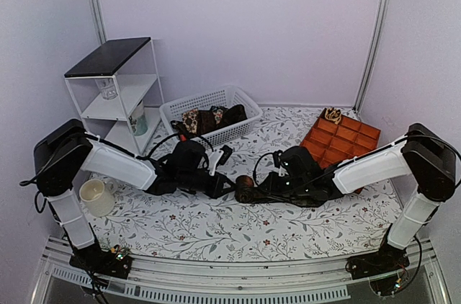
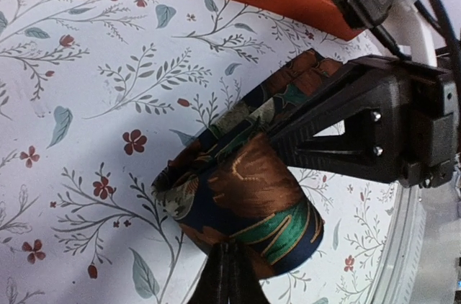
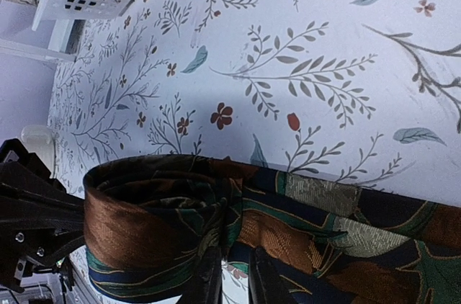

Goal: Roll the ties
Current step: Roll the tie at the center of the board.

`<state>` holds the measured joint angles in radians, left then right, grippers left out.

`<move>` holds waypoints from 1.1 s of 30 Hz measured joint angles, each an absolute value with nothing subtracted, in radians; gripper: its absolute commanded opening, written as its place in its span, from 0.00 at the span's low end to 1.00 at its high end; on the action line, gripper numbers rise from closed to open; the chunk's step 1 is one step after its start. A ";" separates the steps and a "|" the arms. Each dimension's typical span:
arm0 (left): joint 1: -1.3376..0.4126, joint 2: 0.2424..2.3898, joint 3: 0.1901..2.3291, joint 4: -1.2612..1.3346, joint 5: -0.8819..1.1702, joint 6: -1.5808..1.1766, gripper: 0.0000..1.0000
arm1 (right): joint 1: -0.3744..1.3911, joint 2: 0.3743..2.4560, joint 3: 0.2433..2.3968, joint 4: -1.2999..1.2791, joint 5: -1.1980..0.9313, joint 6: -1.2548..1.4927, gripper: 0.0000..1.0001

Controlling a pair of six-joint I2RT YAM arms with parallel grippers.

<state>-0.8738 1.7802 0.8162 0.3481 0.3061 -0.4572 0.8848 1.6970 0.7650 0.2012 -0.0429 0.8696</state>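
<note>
One tie [image 1: 245, 190], printed in brown, green and navy, is wound into a loose roll [image 2: 252, 189] at the table's middle, between both grippers. My left gripper [image 2: 229, 264] is shut, its tips pinching the roll's near edge. In the right wrist view the roll [image 3: 144, 225] lies on its side and its flat tail [image 3: 374, 232] runs off to the right. My right gripper [image 3: 238, 275] is closed to a narrow gap on the fabric where the tail meets the roll. More ties [image 1: 212, 118] lie heaped in the white basket [image 1: 232, 131].
An orange compartment tray [image 1: 344, 142] sits at the back right with a rolled tie [image 1: 333, 114] in its far corner. A white shelf unit [image 1: 115, 88] stands at the back left. A cream cup [image 1: 96, 197] rests near the left arm.
</note>
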 measured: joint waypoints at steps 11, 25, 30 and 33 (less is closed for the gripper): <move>-0.904 1.833 0.901 0.310 0.301 -0.465 0.01 | 0.883 1.595 0.699 0.199 -0.024 0.886 0.40; -0.912 1.871 0.994 0.293 0.302 -0.465 0.01 | 0.883 1.557 0.690 0.253 -0.043 0.901 0.56; -0.915 1.887 0.999 0.294 0.305 -0.469 0.01 | 0.883 1.567 0.720 0.253 -0.047 0.900 0.52; -0.917 1.888 1.000 0.296 0.307 -0.477 0.01 | 0.883 1.578 0.730 0.250 -0.047 0.897 0.45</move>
<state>-0.9173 1.8877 0.9997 0.2958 0.3069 -0.4774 0.8825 1.5784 0.7303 0.2504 -0.0467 0.8967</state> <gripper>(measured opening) 0.010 0.510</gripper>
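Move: The tie's upright roll sits at the left hand's shut fingertips, about 4 cm to its right, 1 cm back and 3 cm below. From the right hand the roll is some 4 cm left, level fore and aft, about 2 cm below; the tie's flat tail has its middle roughly 8 cm right and 2 cm back, 4 cm below, and the orange organizer some 23 cm right and 15 cm ahead. Left's shut fingertips push the roll rightward, going about 5 cm; right hand rises some 5 cm, opening halfway. ##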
